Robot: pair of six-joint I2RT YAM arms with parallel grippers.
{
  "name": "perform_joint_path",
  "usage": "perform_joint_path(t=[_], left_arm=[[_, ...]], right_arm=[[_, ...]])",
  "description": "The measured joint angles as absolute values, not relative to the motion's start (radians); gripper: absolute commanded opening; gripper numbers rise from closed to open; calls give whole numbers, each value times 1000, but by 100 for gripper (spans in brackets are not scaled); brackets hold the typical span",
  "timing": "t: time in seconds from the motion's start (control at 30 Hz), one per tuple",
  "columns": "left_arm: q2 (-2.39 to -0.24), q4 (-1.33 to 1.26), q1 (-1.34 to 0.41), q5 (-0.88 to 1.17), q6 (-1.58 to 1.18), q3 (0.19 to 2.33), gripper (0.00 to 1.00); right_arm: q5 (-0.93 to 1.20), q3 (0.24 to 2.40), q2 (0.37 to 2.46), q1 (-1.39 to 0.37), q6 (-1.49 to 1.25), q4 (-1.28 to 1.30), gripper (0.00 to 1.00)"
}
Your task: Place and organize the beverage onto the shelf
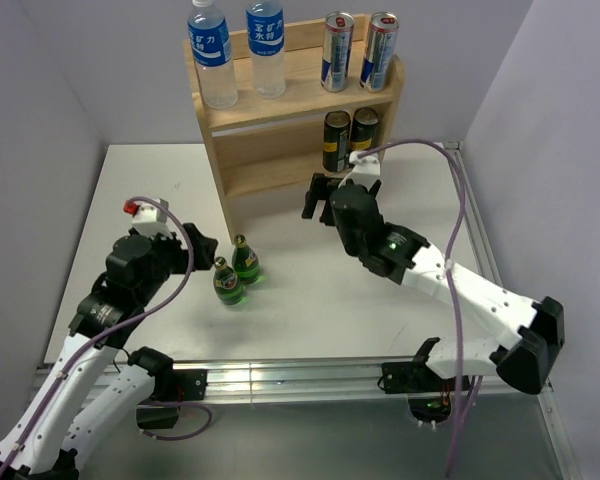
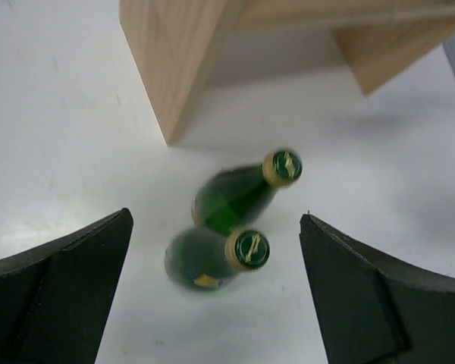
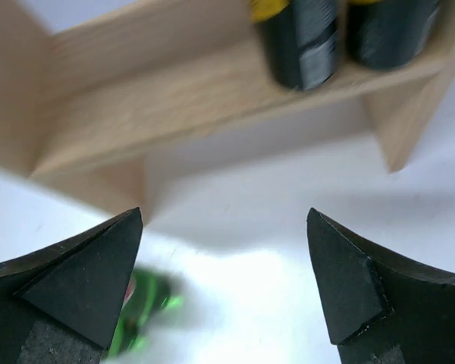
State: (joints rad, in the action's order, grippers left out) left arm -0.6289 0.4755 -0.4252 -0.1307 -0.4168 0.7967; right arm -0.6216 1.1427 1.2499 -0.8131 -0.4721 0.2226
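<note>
The light-wood shelf (image 1: 280,132) stands at the back of the table. Its top board carries two clear water bottles (image 1: 212,58) on the left and two silver cans (image 1: 337,52) on the right. Two black-and-gold cans (image 1: 337,141) (image 3: 296,38) stand on the right of the lower board (image 3: 174,106). Two small green bottles (image 1: 237,272) stand upright and close together on the table in front of the shelf. My left gripper (image 1: 198,247) (image 2: 214,216) hangs open above and just left of them, and both caps (image 2: 248,249) show between its fingers. My right gripper (image 1: 317,195) (image 3: 224,214) is open and empty in front of the lower tier.
Grey walls close in the white table (image 1: 140,190) at the back and on both sides. A metal rail (image 1: 280,378) runs along the near edge between the arm bases. A purple cable (image 1: 460,230) loops over the right arm. The lower board's left half is bare.
</note>
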Motion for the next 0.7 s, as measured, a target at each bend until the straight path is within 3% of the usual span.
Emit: perform_joint_path(t=[0.3,0.53,0.7], left_arm=[[-672,472,-466,-25,-555,696,99],[-628,431,-514,-78,-667,615,99],[-650,407,-647,-218,-734,574,99]], right_arm=[[-636,1052,1041,-941,-561,369,96],[-651,1051,974,-942,-565,441,96],[-651,1040,922,-943,-573,470,96]])
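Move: The nearer green bottle stands almost under the open left hand, roughly 3 cm to its right and 1 cm back, its middle some 14 cm lower. The farther green bottle is about 4 cm ahead of that hand and 7 cm to its right, at the same level; the shelf's left front foot is some 12 cm ahead and 1 cm right, 23 cm down. From the right hand the nearer bottle lies about 18 cm left, 10 cm back and 17 cm below. Towards the nearer green bottle the left hand sinks about 9 cm, sliding some 5 cm right and slightly back, with its fingers wide open, tipping further down and its left side dipping, until the bottle's cap shows between the fingertips. Meanwhile the empty right hand draws back from the shelf about 8 cm and drifts right, still open. ##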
